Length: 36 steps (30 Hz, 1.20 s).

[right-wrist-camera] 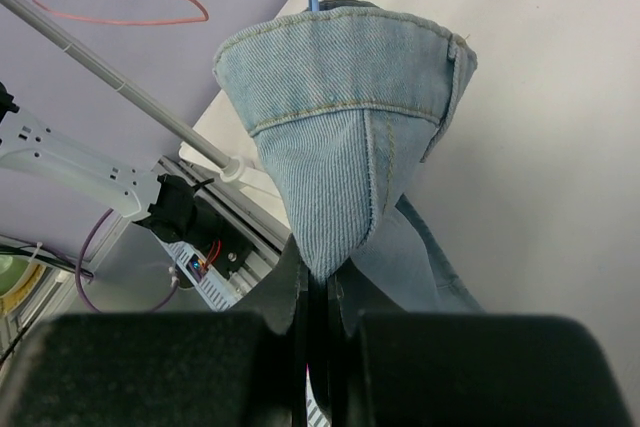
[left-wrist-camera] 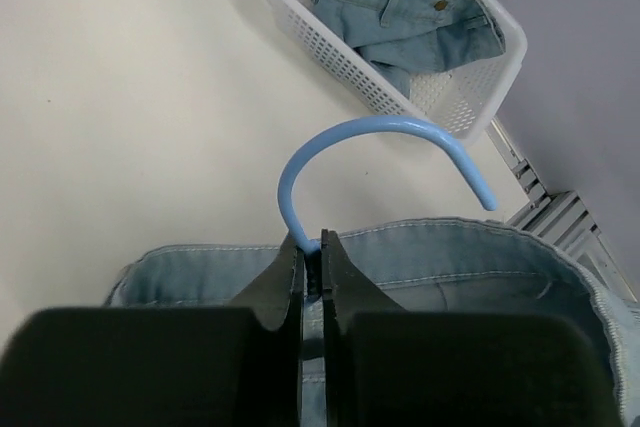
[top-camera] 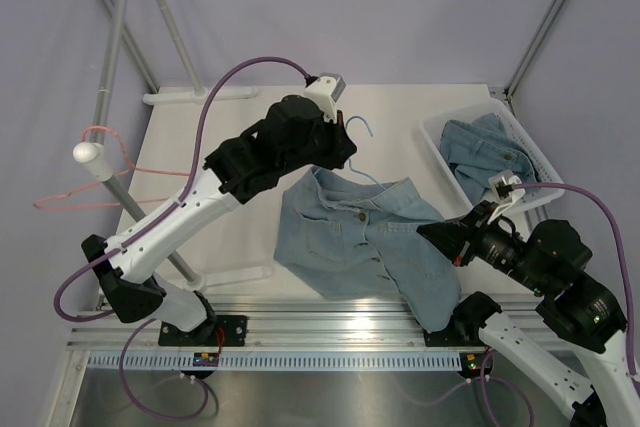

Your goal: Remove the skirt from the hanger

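A light blue denim skirt (top-camera: 365, 242) hangs on a blue hanger whose hook (top-camera: 358, 127) shows above its waistband. My left gripper (top-camera: 338, 152) is shut on the hanger's neck; in the left wrist view the jaws (left-wrist-camera: 313, 252) pinch the base of the blue hook (left-wrist-camera: 372, 133) just above the waistband (left-wrist-camera: 470, 247). My right gripper (top-camera: 432, 232) is shut on the skirt below its waistband. In the right wrist view the denim (right-wrist-camera: 345, 107) is pulled into a cone that runs down into the closed jaws (right-wrist-camera: 322, 285).
A white basket (top-camera: 532, 152) holding folded denim stands at the back right, also in the left wrist view (left-wrist-camera: 400, 27). A grey rack pole (top-camera: 130, 202) with a pink wire hanger (top-camera: 75, 197) stands on the left. An aluminium rail (top-camera: 320, 322) runs along the near edge.
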### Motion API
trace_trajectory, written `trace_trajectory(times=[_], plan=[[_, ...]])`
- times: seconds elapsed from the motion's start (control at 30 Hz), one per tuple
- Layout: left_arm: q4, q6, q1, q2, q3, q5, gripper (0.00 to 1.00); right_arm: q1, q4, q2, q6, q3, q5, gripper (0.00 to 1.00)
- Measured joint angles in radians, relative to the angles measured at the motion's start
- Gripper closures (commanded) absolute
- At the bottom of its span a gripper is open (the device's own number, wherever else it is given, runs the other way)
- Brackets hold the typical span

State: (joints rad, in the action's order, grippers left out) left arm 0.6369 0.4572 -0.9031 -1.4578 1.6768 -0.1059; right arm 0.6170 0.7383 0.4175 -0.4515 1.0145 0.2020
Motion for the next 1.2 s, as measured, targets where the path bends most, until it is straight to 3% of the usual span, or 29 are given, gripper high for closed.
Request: trace_trajectory(times=[0.13,0.3,0.43,0.73,1.2], plan=[[-0.003,0.008,-0.004,0.000,0.023,-0.008,1.00,0.000,0.007,-0.001,-0.010,0.000,-0.005,1.00],[0.014,0.007,-0.016,0.000,0.032,-0.040,1.00,0.000,0.015,0.000,-0.041,0.002,-0.031,0.61],[0.072,-0.009,-0.019,0.000,0.066,-0.082,1.00,0.000,0.021,0.019,-0.062,0.021,-0.049,0.42],[0.187,-0.047,-0.020,0.000,0.190,-0.151,1.00,0.000,0.056,0.075,-0.069,0.029,-0.050,0.37],[0.253,-0.076,-0.020,0.004,0.258,-0.183,1.00,0.000,0.075,0.047,-0.071,-0.032,-0.024,0.42]])
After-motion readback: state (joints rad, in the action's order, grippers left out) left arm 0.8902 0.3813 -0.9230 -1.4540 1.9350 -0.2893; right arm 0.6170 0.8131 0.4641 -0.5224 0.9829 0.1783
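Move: The left hand is already shut on the blue hanger just under its hook. The skirt's waistband lies about 5 cm back, 4 cm right and 7 cm below this hand, and the skirt's middle some 12 cm back, 5 cm right and 15 cm below. The right hand already grips the skirt's right side; the skirt's middle lies roughly 14 cm to its left, 3 cm ahead and 12 cm lower, with the white basket about 25 cm ahead, 19 cm right and 27 cm down. Upward and to its left, the left hand carries the pinched blue hanger some 6 cm up and about 5 cm sideways, away from the basket, turning slightly. Meanwhile the right fingers spread and let go of the skirt's side; that hand eases a little forward, then sinks about 3.5 cm, tipping its fingers roughly 10 degrees downward beside the cloth and staying open. ##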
